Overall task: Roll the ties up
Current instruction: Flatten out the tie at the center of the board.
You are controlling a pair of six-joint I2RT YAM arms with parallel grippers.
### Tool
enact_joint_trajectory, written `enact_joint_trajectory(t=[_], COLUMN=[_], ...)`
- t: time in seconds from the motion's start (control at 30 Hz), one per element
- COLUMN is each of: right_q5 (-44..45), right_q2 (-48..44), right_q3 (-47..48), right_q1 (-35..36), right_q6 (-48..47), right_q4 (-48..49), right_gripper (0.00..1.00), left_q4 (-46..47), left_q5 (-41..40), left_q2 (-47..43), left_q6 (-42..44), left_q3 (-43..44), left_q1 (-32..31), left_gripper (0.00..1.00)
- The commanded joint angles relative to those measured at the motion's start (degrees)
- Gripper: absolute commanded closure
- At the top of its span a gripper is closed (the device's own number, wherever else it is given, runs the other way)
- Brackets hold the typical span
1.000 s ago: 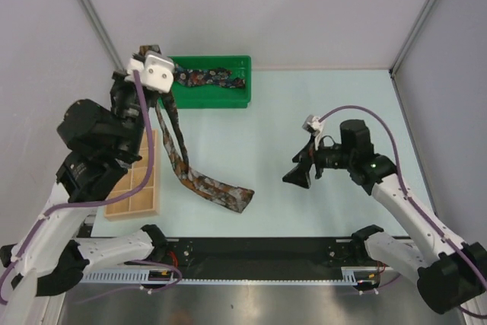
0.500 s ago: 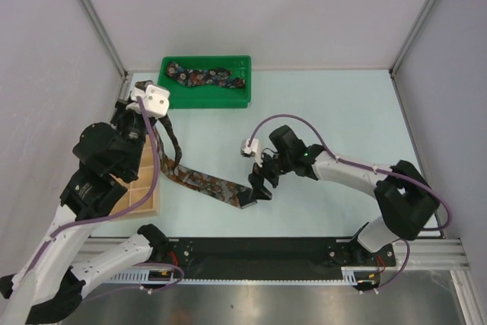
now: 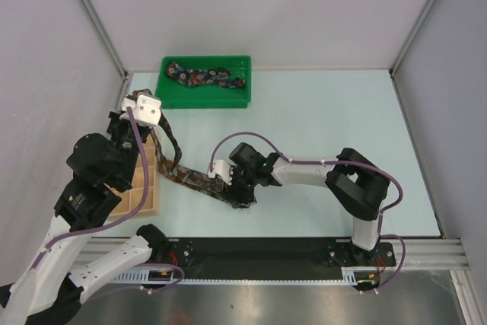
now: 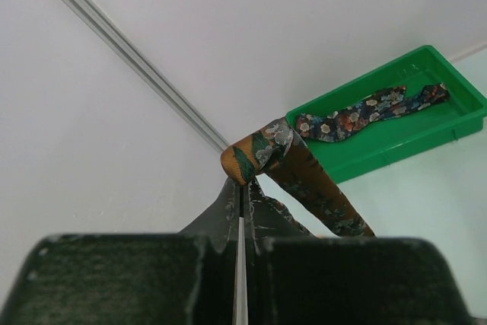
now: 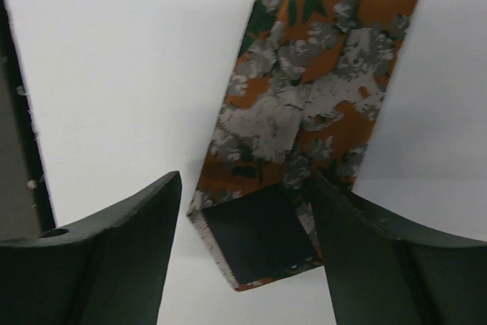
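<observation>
The rust-brown tie (image 3: 186,176) hangs from my left gripper (image 3: 141,99) down onto the table and runs rightward to its wide pointed end. In the left wrist view the left gripper (image 4: 243,188) is shut on a fold of this tie (image 4: 262,150). My right gripper (image 3: 237,192) sits low over the wide end. In the right wrist view the right gripper (image 5: 243,211) is open, its fingers (image 5: 122,241) on either side of the tie's tip (image 5: 304,74), whose dark lining is turned up. A dark navy floral tie (image 3: 209,78) lies in the green tray (image 3: 205,102).
A tan wooden compartment box (image 3: 144,188) lies at the left, under my left arm and beside the hanging tie. The green tray (image 4: 426,138) stands at the back left against the wall. My right arm stretches low across the table's near middle.
My right arm has swung left across the table to the tie's wide end, and its jaws have narrowed a little. My left gripper has come lower and nearer, laying more tie on the table.
</observation>
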Motion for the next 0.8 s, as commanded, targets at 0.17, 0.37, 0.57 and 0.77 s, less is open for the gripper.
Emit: enact_joint_trajectory(t=[0.17,0.37,0.57,0.77], right_q5=[14.99,16.59,15.80,13.43], right_q2=[4.24,-4.87,-25.35,-42.50], right_q3=[0.25,-5.19,-11.18,-17.06], right_q1=[1.22,-7.82,-26.80,-62.31], right_q6=[-1.90,-5.42,-20.16,-57.04], right_q4=[-6.69,-14.33,-27.51,-40.52], right_gripper=[0.79,1.00,1.00,1.00], left_q4=[-1.33,-4.67,-10.55,-13.29], left_q5=[2.18,5.69,17.63,27.74], left_q2=[0.18,2.11,5.62,10.89], left_q6=[-2.74,-5.72,-9.24,-12.92], left_q3=[-0.26,-0.44,-1.58,-5.43], left_q1=[0.56,0.56,0.56,0.47], left_gripper=[1.00,1.00,1.00,1.00])
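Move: The right hand hovers, part-open, right over the tie's low end; the piece to grip is about 2 cm ahead, 1 cm below and neither left nor right. The compartment box stands some 37 cm left and 7 ahead of this hand. High up, the left hand still holds the tie's fold: the low end lies about 23 cm right, 6 back and 43 below it, the compartment box 14 left, level with it and 42 below, the green tray 36 ahead, 6 right and 41 below. Forward a couple of centimetres, low over the board, the right hand shuts its fingers on the tie's end, then sweeps it right about 30 cm, gaining speed and bearing forward, rising late on. Keeping its pinch on the fold, the left hand waits, then follows down and right, roughly 10 cm down and 8 right, fingers tipping downward and turning clockwise. ##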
